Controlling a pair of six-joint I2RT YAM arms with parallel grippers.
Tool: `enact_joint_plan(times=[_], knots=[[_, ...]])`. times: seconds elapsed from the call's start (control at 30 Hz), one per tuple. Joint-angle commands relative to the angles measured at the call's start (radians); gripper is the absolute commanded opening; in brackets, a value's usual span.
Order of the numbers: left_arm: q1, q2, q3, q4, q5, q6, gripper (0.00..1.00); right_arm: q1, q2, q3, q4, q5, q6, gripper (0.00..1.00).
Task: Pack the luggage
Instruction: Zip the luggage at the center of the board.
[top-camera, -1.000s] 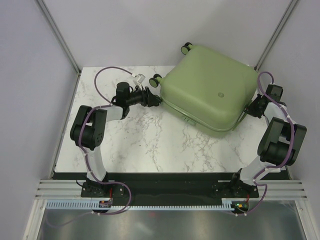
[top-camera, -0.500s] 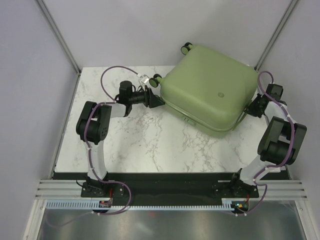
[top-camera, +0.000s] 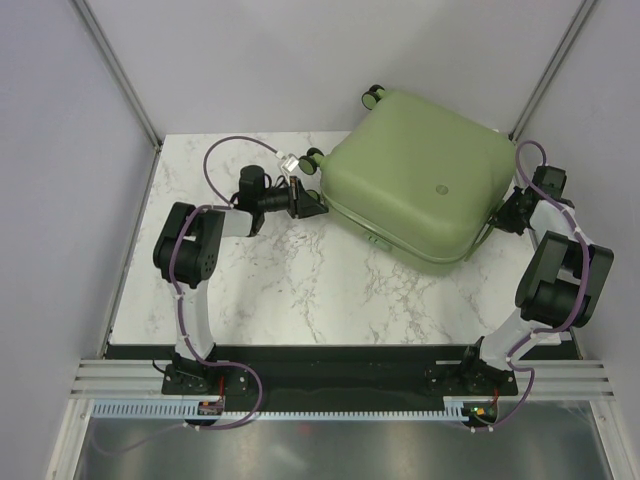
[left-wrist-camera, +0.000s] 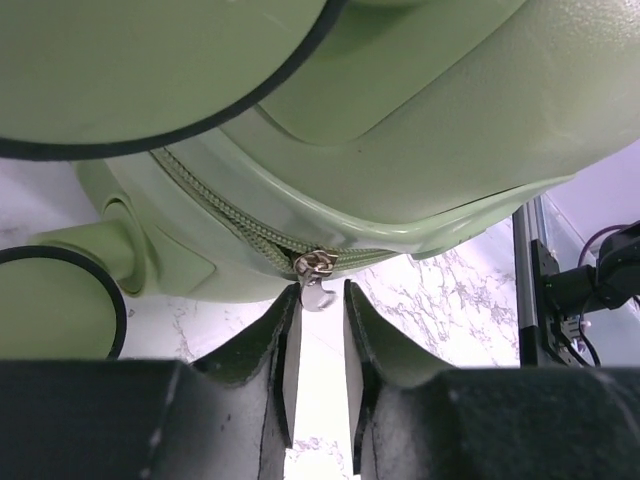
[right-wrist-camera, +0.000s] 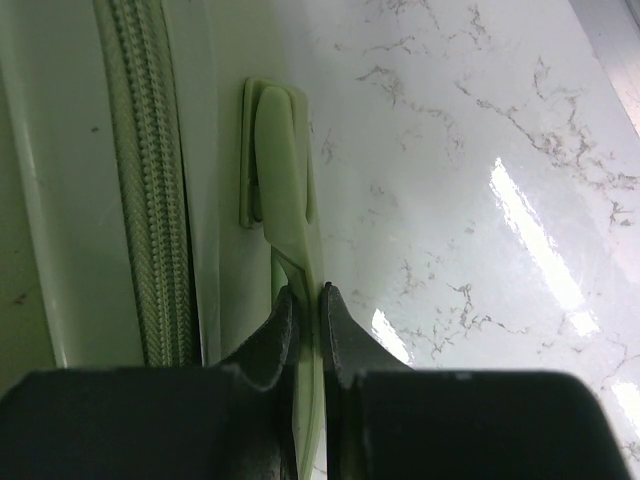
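The luggage (top-camera: 415, 185) is a closed sage-green hard-shell suitcase lying flat at the table's far right. My left gripper (top-camera: 310, 203) is at its left corner, below a wheel (top-camera: 314, 160). In the left wrist view the jaws (left-wrist-camera: 320, 290) stand slightly apart, with the silver zipper pull (left-wrist-camera: 317, 294) hanging between the fingertips, not clamped. My right gripper (top-camera: 508, 215) is at the suitcase's right side. In the right wrist view it (right-wrist-camera: 306, 292) is shut on the thin green side handle (right-wrist-camera: 280, 150), next to the zipper track (right-wrist-camera: 150, 180).
The white marble table (top-camera: 280, 290) runs to grey walls at the left, back and right. A metal post (top-camera: 545, 75) stands behind the suitcase's far right corner. A second wheel (top-camera: 374, 97) overhangs the back edge. My left arm's purple cable (top-camera: 235, 145) loops over the far left.
My left gripper has moved slightly at the suitcase's left corner, and its cable loop has shifted. The right gripper and the suitcase have stayed in place.
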Motion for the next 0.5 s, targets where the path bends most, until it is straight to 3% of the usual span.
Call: enact_joint_plan(times=[0.0, 0.13, 0.27, 0.47], knots=[[-0.004, -0.022, 0.002, 0.058, 0.026, -0.029, 0.28, -0.019, 0.034, 0.029, 0.025, 0.069, 0.007, 0.0], [-0.007, -0.037, -0.006, 0.055, -0.019, -0.032, 0.21, -0.019, 0.036, 0.027, 0.026, 0.069, 0.002, 0.0], [-0.009, -0.059, -0.024, 0.055, -0.124, -0.044, 0.02, -0.019, 0.034, 0.019, 0.029, 0.072, 0.005, 0.0], [-0.007, -0.088, -0.052, 0.045, -0.296, -0.075, 0.02, -0.019, 0.023, 0.002, 0.039, 0.078, 0.012, 0.0]])
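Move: The zipper pull hangs just beyond my left fingertips, about 2 cm to the right of the hand point, at the same height. The upper luggage wheel sits some 6 cm ahead, 3 cm left and 8 cm up from that hand. The lower wheel is roughly 9 cm ahead, 2 cm left and 5 cm down. From my right hand, which grips the handle strap, the pull lies about 43 cm left, 3 cm ahead and 3 cm higher. My left fingers, already partly closed around the zipper pull, shut the rest of the way and pinch it between their tips while the hand stays nearly in place. As they finish closing, I ease the hand forward about half a centimetre and turn it some 5 degrees counter-clockwise. My right hand stays still and keeps its grip on the handle strap. ##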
